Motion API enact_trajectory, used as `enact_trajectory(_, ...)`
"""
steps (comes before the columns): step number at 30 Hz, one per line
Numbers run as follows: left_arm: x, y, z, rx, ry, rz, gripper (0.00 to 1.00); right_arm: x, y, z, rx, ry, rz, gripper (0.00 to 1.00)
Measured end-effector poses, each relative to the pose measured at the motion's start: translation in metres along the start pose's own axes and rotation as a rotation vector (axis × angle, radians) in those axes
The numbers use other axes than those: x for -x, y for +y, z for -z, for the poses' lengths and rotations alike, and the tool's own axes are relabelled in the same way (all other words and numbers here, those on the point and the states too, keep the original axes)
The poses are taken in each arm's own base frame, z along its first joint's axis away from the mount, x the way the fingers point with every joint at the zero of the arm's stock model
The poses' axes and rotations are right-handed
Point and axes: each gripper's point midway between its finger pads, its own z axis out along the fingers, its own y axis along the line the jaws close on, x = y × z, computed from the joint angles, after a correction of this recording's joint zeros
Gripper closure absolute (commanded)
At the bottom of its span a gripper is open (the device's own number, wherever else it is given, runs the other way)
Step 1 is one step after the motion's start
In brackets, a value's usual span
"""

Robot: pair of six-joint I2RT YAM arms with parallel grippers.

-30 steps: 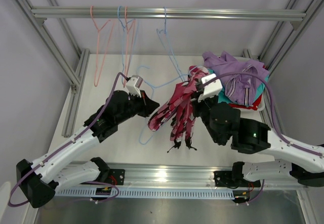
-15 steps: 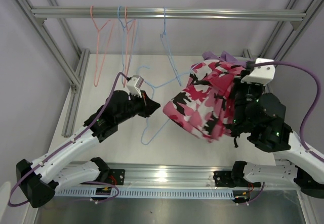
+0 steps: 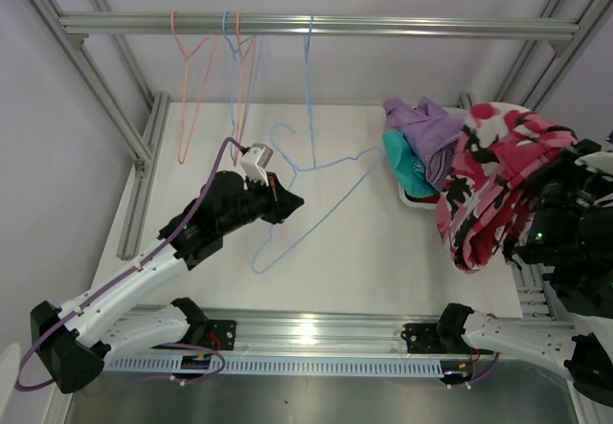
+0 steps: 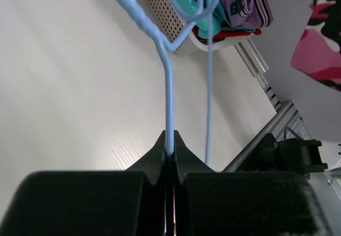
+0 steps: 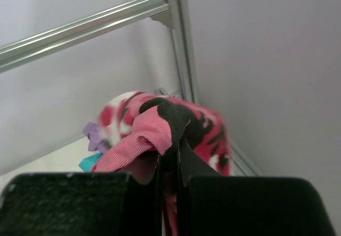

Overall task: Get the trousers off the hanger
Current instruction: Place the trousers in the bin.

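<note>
The pink camouflage trousers (image 3: pixel 498 180) hang bunched in the air at the far right, off the hanger. My right gripper (image 5: pixel 170 146) is shut on a fold of their cloth (image 5: pixel 160 127); in the top view the cloth hides its fingers. The light-blue wire hanger (image 3: pixel 330 197) is bare and slants over the table. My left gripper (image 3: pixel 284 202) is shut on its shoulder wire (image 4: pixel 168 103), which runs up from between the fingertips (image 4: pixel 169 149). Lilac trousers (image 3: pixel 421 127), teal trousers (image 3: pixel 402 161) and red trousers (image 4: pixel 224 32) lie piled in a white basket (image 4: pixel 170 25).
An aluminium rail (image 3: pixel 383 27) crosses the back, carrying a pink hanger (image 3: pixel 184 79), a blue and pink pair (image 3: pixel 239 70) and a blue hanger (image 3: pixel 309 89), all bare. Frame posts stand at both sides. The basket (image 3: pixel 412 197) sits at the table's right edge.
My right gripper has pulled the camouflage trousers off the hanger, to the right and upward. The hanger is now bare and has swung slightly. The left arm has hardly moved.
</note>
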Motion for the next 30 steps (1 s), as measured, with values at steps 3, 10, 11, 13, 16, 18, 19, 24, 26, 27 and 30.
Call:
enact_trajectory(3, 0.000, 0.000, 0.000, 0.000, 0.000, 0.000, 1.00, 0.006, -0.018, 0.001, -0.037, 0.001, -0.031, 1.00)
enact_trajectory(10, 0.000, 0.000, 0.000, 0.000, 0.001, 0.001, 0.99, 0.002, -0.030, 0.002, -0.076, 0.009, -0.025, 1.00)
enact_trajectory(11, 0.000, 0.000, 0.000, 0.000, 0.001, 0.001, 0.99, -0.002, -0.030, 0.002, -0.081, 0.009, -0.018, 1.00)
enact_trajectory(13, 0.000, 0.000, 0.000, -0.001, 0.002, 0.001, 1.00, -0.011, -0.028, 0.001, -0.096, 0.004, -0.004, 1.00)
enact_trajectory(16, -0.001, -0.001, 0.000, -0.006, 0.006, 0.000, 1.00, -0.031, -0.020, -0.005, -0.139, -0.003, 0.058, 1.00)
enact_trajectory(18, -0.001, -0.002, 0.001, -0.006, 0.007, 0.001, 0.99, -0.038, -0.008, -0.015, -0.170, -0.016, 0.086, 1.00)
enact_trajectory(19, 0.000, -0.002, 0.001, -0.007, 0.007, 0.000, 1.00, -0.042, 0.001, -0.022, -0.177, -0.019, 0.102, 1.00)
enact_trajectory(24, 0.002, -0.003, 0.001, -0.009, 0.003, -0.001, 0.99, -0.079, 0.034, -0.084, -0.198, 0.027, 0.184, 1.00)
enact_trajectory(26, 0.002, -0.003, 0.001, -0.009, 0.004, -0.001, 0.99, -0.105, 0.044, -0.111, -0.173, 0.085, 0.203, 1.00)
enact_trajectory(27, 0.002, -0.003, 0.002, -0.008, 0.005, -0.002, 0.99, -0.118, 0.047, -0.124, -0.161, 0.121, 0.211, 1.00)
enact_trajectory(30, 0.001, -0.003, 0.002, -0.007, 0.007, -0.001, 0.99, -0.143, 0.057, -0.153, -0.127, 0.195, 0.211, 1.00)
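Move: The camouflage trousers are already pinched in the right gripper. From that hand the bin lies about 30 cm ahead, a touch to the right (some 2 cm) and over 40 cm below. In the bin, the purple trousers lie about 32 cm ahead and 5 cm left, the teal ones about 28 cm ahead and 12 cm left, both some 36 cm down. From the left gripper the bin is roughly 25 cm ahead, 47 cm right and 18 cm below. Keep the right gripper shut on the camouflage trousers; let it ease a couple of centimetres right and back, then sweep it quickly forward about 20 cm while lowering it some 12 cm towards the bin, tipping the fingers down about 15 degrees. Hold the left gripper still, pinching the blue hanger. ##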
